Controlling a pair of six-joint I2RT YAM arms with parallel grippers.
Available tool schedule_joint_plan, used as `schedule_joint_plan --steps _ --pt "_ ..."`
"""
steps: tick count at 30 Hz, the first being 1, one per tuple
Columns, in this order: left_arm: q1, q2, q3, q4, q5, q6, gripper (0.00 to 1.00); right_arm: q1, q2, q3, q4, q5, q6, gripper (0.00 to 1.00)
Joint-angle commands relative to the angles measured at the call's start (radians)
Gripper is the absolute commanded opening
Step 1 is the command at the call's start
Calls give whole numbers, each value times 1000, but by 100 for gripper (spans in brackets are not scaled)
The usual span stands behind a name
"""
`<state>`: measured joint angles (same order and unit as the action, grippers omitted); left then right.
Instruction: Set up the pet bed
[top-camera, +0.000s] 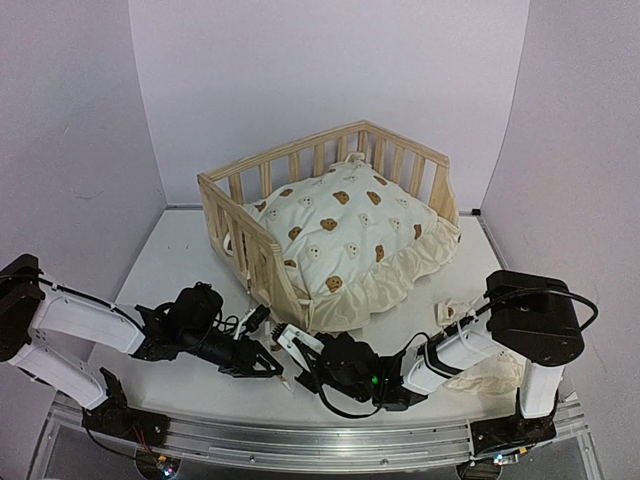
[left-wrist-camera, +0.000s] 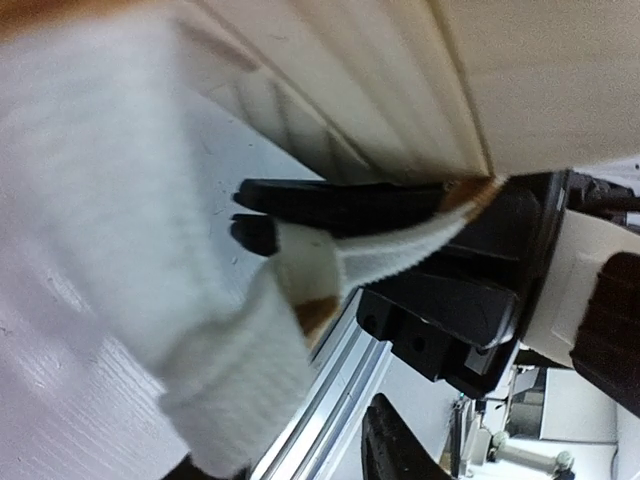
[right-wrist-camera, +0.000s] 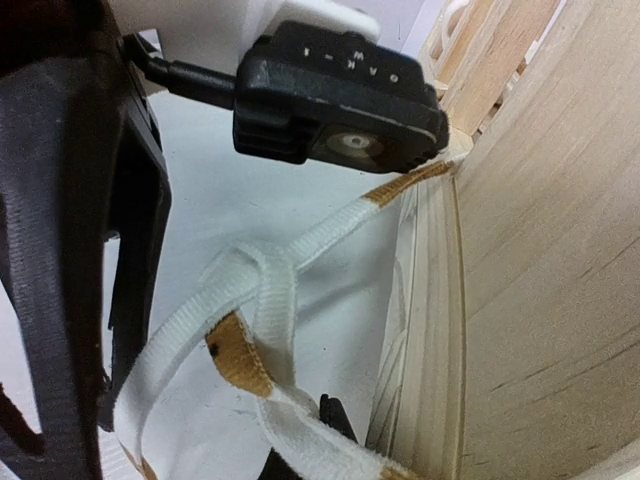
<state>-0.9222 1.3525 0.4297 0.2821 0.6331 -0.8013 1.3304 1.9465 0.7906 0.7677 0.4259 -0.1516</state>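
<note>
The pet bed (top-camera: 262, 262) is a pine slatted frame at mid-table, with a cream bear-print cushion (top-camera: 350, 235) lying in it. Both grippers meet at its near corner. A white cushion tie (right-wrist-camera: 260, 290), looped into a knot, runs from that corner post (right-wrist-camera: 540, 250). My right gripper (top-camera: 290, 345) is shut on the tie; its black fingers (left-wrist-camera: 330, 205) pinch the strap in the left wrist view. My left gripper (top-camera: 270, 368) is beside it, fingers apart, with the blurred tie (left-wrist-camera: 120, 250) draped across them. The bed's wood (left-wrist-camera: 500, 80) is close above.
A small bear-print pillow (top-camera: 455, 312) lies at the right, partly under my right arm. The cushion's frill hangs over the bed's open front. White walls close in the table on three sides. The aluminium base rail (left-wrist-camera: 340, 390) runs along the near edge.
</note>
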Motion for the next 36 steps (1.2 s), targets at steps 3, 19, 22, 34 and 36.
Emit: schedule_joint_plan --steps 3,19,22,34,36 --pt "0 5 2 59 -66 0 13 1 -60 23 39 -16 26 0" --pt "3 -299 113 -381 -275 112 0 1 -134 9 -290 -2 317 0" --pt "10 -308 177 -447 -329 176 0 2 -143 42 -405 -28 377 0" --pt "86 -328 309 -538 -604 342 0 1 -173 27 -506 -5 477 0" --pt "103 -298 330 -538 -651 372 0 1 -171 25 -525 3 481 0"
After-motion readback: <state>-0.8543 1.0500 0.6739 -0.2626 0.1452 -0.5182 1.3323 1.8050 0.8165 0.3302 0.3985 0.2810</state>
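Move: The free tail of the cushion's tie hangs between the left hand's still-open fingertips, roughly 1 cm to their right and 1 cm lower. The loose knot lies about 7 cm ahead and 1 cm to the right of that hand; the bed's near corner post is some 9 cm ahead and 5 cm right. For the right hand, already shut on the tie, the loose knot is about 2 cm ahead and 2 cm left, the corner post 4 cm ahead and 2 cm right. Forward and up, with some drift left, the left hand draws the tie's tail away from the right hand, after first shutting its fingers on it almost in place; it travels some 12 cm, rolling about 30 degrees. The right hand keeps its grip on the tie and pulls the other way, roughly 3 cm right and slightly down and back beside the corner post, tilting some 20 degrees. ##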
